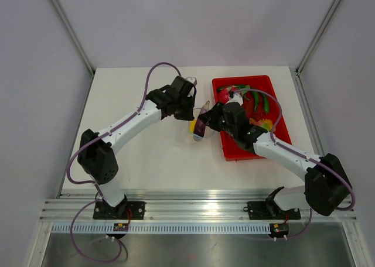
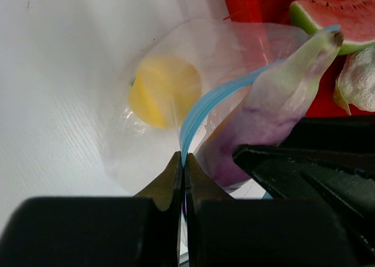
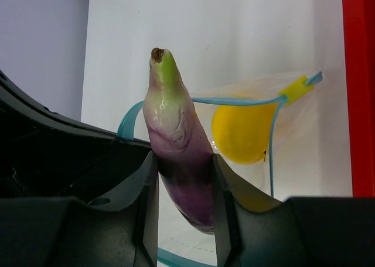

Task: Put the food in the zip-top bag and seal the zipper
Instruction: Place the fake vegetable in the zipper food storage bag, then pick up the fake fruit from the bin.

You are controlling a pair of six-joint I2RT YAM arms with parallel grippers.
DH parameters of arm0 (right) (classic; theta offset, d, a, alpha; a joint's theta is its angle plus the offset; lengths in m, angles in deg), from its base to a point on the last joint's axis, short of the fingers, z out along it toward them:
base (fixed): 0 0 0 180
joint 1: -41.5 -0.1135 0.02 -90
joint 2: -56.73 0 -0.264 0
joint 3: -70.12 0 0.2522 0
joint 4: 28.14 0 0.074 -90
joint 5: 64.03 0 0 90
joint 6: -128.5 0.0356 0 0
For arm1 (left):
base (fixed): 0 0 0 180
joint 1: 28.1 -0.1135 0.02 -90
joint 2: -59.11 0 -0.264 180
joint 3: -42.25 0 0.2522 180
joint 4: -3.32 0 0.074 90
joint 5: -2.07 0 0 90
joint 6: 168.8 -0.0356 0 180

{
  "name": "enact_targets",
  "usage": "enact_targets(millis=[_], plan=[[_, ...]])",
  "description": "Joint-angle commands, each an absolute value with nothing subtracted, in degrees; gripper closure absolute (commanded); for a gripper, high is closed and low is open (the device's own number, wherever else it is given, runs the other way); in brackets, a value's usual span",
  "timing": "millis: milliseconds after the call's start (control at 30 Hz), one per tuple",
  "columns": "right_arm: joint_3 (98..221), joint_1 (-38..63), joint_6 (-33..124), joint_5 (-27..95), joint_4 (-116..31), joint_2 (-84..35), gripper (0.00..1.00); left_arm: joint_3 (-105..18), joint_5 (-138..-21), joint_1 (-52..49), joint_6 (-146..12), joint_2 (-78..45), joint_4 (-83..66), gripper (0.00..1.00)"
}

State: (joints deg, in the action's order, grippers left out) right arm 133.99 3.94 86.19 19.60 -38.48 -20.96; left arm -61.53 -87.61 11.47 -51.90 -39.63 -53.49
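Observation:
The clear zip-top bag hangs just left of the red tray, its mouth held up. My left gripper is shut on the light-blue zipper at one edge of the mouth. A round yellow fruit lies inside the bag. My right gripper is shut on the purple eggplant, green tip pointing away, beside the open zipper and the yellow fruit. The watermelon wedge sits in the tray. From above, both grippers meet at the bag.
The red tray stands right of centre under the right arm, holding green chilies and other toy pieces. Its red wall is close to the right of the bag. Grey walls enclose the white table.

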Motion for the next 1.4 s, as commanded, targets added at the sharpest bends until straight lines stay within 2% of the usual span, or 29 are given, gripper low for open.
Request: enact_targets(millis=[0, 67, 100, 133, 167, 267, 433, 533, 633, 700, 800, 867, 933, 1033, 1233, 1367], plan=[[133.28, 2.22, 89.04, 20.88, -36.72, -19.73, 0.94, -62.57, -85.56, 11.36, -50.58, -39.85, -49.65, 1.00], [133.37, 1.87, 89.13, 21.40, -37.07, -20.26, 0.87, -62.66, -85.12, 11.28, -50.41, -39.94, -49.56, 1.00], [133.45, 1.78, 88.69, 22.19, -37.07, -21.14, 0.75, -62.66, -85.03, 11.36, -50.32, -39.86, -49.56, 1.00], [133.97, 1.86, 88.08, 22.89, -37.68, -21.58, 0.48, -62.66, -85.12, 11.36, -50.49, -39.86, -49.56, 1.00], [135.72, 1.78, 86.51, 23.85, -40.56, -22.02, 0.39, -62.66, -85.21, 11.36, -50.58, -39.77, -49.56, 1.00], [137.14, 1.86, 84.13, 21.77, -46.80, -21.94, 0.28, -62.75, -85.56, 11.19, -50.76, -39.68, -49.82, 1.00], [139.33, 1.87, 80.17, 12.12, -55.85, -15.70, 0.22, -62.39, -85.56, 10.92, -51.11, -39.59, -49.91, 1.00], [141.62, 2.22, 77.36, 5.88, -61.48, -12.80, 0.24, -61.78, -85.65, 10.84, -51.29, -39.07, -49.73, 1.00], [143.64, 5.81, 75.77, 3.57, -66.75, -11.39, 0.30, -60.99, -85.73, 10.75, -51.37, -38.54, -49.47, 1.00], [144.52, 12.12, 74.63, 4.43, -69.40, -12.35, 0.33, -60.55, -85.82, 10.66, -51.29, -38.19, -49.47, 1.00], [147.42, 20.11, 71.65, 9.18, -74.23, -17.26, 0.30, -59.94, -86.09, 10.49, -51.55, -37.40, -49.47, 1.00], [150.32, 21.46, 70.50, 7.61, -77.84, -21.38, 0.28, -59.50, -86.26, 10.48, -51.90, -36.87, -49.38, 1.00], [152.34, 23.21, 71.28, 7.69, -79.51, -23.60, 0.20, -58.97, -86.96, 10.22, -52.08, -36.25, -49.47, 1.00], [151.74, 26.03, 77.84, 8.74, -80.57, -25.54, 0.17, -58.53, -87.23, 9.96, -52.34, -35.81, -49.73, 1.00], [142.26, 29.90, 90.34, 15.86, -71.45, -21.59, 0.16, -56.86, -86.09, 9.87, -52.08, -35.11, -48.41, 1.00], [140.58, 29.99, 94.75, 17.01, -70.56, -21.58, 0.16, -55.72, -85.82, 9.87, -52.08, -34.58, -47.89, 1.00]])
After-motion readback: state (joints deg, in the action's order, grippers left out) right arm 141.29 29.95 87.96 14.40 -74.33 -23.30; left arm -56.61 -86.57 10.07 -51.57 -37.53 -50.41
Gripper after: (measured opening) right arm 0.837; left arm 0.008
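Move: The right hand holds the eggplant right over the open bag, whose mouth is centred about 1 cm ahead of it, 3 cm to its left and 3 cm below. The yellow fruit already in the bag lies some 4 cm ahead, 5 cm left and 12 cm below. In the red bin, the watermelon slice is about 17 cm right and 5 cm ahead, the cauliflower 27 cm right and 6 cm back. From the left hand, the mouth is 2 cm ahead, 4 cm right and 2 cm lower. Back and down by nearly 3 cm each, the right hand opens its fingers and lets the eggplant go into the bag mouth. It then rises clear and swings some 20 cm right over the bin, sinking towards the watermelon slice with fingers wide, tipping down and turning clockwise. The left hand keeps the zipper edge pinched almost in place. ##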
